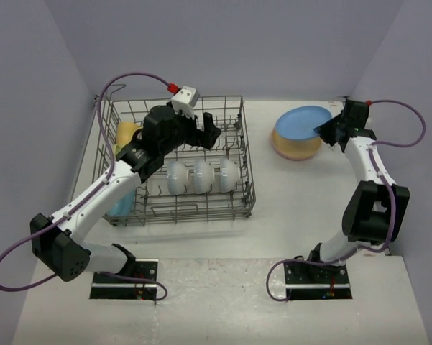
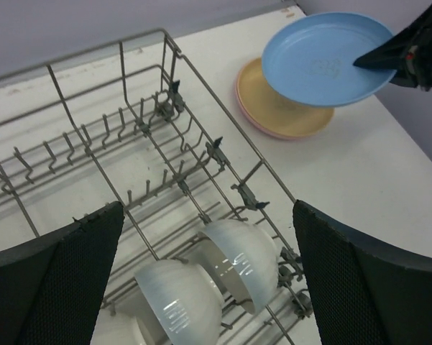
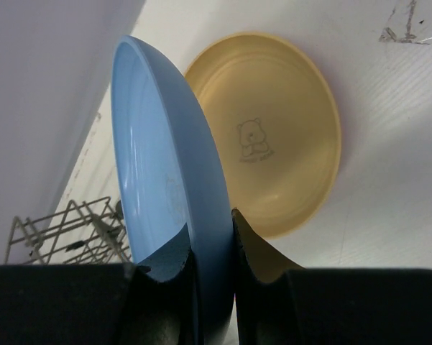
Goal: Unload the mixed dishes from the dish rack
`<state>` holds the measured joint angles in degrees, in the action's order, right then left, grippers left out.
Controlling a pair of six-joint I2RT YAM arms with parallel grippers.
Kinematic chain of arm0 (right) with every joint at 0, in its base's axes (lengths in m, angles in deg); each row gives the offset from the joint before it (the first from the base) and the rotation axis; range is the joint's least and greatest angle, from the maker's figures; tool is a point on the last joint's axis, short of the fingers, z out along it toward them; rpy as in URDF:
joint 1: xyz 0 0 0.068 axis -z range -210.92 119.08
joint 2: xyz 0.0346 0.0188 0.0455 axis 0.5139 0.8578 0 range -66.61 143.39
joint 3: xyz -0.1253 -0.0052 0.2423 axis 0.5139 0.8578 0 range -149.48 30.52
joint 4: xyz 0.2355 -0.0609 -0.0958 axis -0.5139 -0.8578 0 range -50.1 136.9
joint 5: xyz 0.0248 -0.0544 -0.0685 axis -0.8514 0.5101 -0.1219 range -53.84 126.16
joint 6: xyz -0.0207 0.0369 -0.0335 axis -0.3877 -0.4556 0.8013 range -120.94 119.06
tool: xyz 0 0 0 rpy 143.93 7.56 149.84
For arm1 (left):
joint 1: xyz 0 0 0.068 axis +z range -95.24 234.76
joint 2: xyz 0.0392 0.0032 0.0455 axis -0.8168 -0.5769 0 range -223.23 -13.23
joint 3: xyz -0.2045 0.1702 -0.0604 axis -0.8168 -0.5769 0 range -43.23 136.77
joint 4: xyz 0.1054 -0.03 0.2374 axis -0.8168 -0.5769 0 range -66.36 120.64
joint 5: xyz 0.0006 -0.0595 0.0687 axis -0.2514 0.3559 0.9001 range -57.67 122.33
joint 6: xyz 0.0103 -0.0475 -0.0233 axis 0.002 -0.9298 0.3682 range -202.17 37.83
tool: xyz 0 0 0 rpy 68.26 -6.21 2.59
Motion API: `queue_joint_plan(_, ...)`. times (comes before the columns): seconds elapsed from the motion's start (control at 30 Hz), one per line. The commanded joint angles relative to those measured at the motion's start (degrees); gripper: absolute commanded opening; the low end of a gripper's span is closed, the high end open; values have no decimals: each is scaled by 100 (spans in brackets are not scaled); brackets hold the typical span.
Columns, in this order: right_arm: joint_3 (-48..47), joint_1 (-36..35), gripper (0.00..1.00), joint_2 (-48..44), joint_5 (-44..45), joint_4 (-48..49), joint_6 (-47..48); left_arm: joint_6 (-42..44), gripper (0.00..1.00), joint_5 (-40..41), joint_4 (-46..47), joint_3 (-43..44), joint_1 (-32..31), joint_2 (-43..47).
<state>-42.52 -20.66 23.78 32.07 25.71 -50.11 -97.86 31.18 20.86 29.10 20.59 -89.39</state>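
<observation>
The grey wire dish rack (image 1: pixel 241 154) stands at the left. Three white bowls (image 1: pixel 201 177) lie on their sides in its front row; all three show in the left wrist view (image 2: pixel 241 259). A yellow mug (image 1: pixel 126 135) and a light-blue mug (image 1: pixel 122 203) sit at its left end. My left gripper (image 1: pixel 200 135) hovers open and empty above the bowls (image 2: pixel 208 277). My right gripper (image 1: pixel 328 131) is shut on the rim of the blue plate (image 1: pixel 302 121) (image 3: pixel 162 158) and holds it tilted just above the orange plate (image 1: pixel 296 148) (image 3: pixel 280 136), which lies on a pink plate (image 2: pixel 269 133).
The plate stack sits on the white table (image 1: pixel 295 215) just right of the rack, near the back wall. The rack's back tine rows (image 2: pixel 93 136) hold nothing. The rack corner shows in the right wrist view (image 3: pixel 65 230).
</observation>
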Motion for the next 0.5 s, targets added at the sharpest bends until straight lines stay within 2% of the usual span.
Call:
queue_joint_plan(0.0,-264,37,0,452,-82,607,-67,-523,100,-544,-533,132,86,-162)
queue_joint_plan(0.2,-89,46,0,963,-241,1327,73,-497,100,-755,-525,-132,95,-127)
queue_joint_plan(0.47,44,37,0,1253,14,1486,188,-383,100,-1212,-358,-396,104,-188)
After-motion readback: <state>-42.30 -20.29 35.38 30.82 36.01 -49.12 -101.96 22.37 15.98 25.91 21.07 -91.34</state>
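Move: The right hand grips the blue plate by its rim; the yellow plate it is bound for lies about 8 cm ahead, 4 cm left and 16 below, with the pink plate right under the yellow one, while the rack's right side runs some 24 cm left and 4 back. For the empty left hand, the right bowl is roughly 6 cm to the right, 2 ahead and 22 below; the middle bowl is 3 cm left, 2 ahead, equally low. The right hand keeps its pinch on the rim of the blue plate and brings it down and forward over the yellow plate, sinking about 7 cm before easing up slightly as it goes on forward, nearly 4 cm in all. Meanwhile the left hand, empty and wide open, descends some 6 cm and draws back 2 to 3 cm towards the white bowls in the rack, tipping its fingers about 10 degrees further down and turning slightly clockwise. ##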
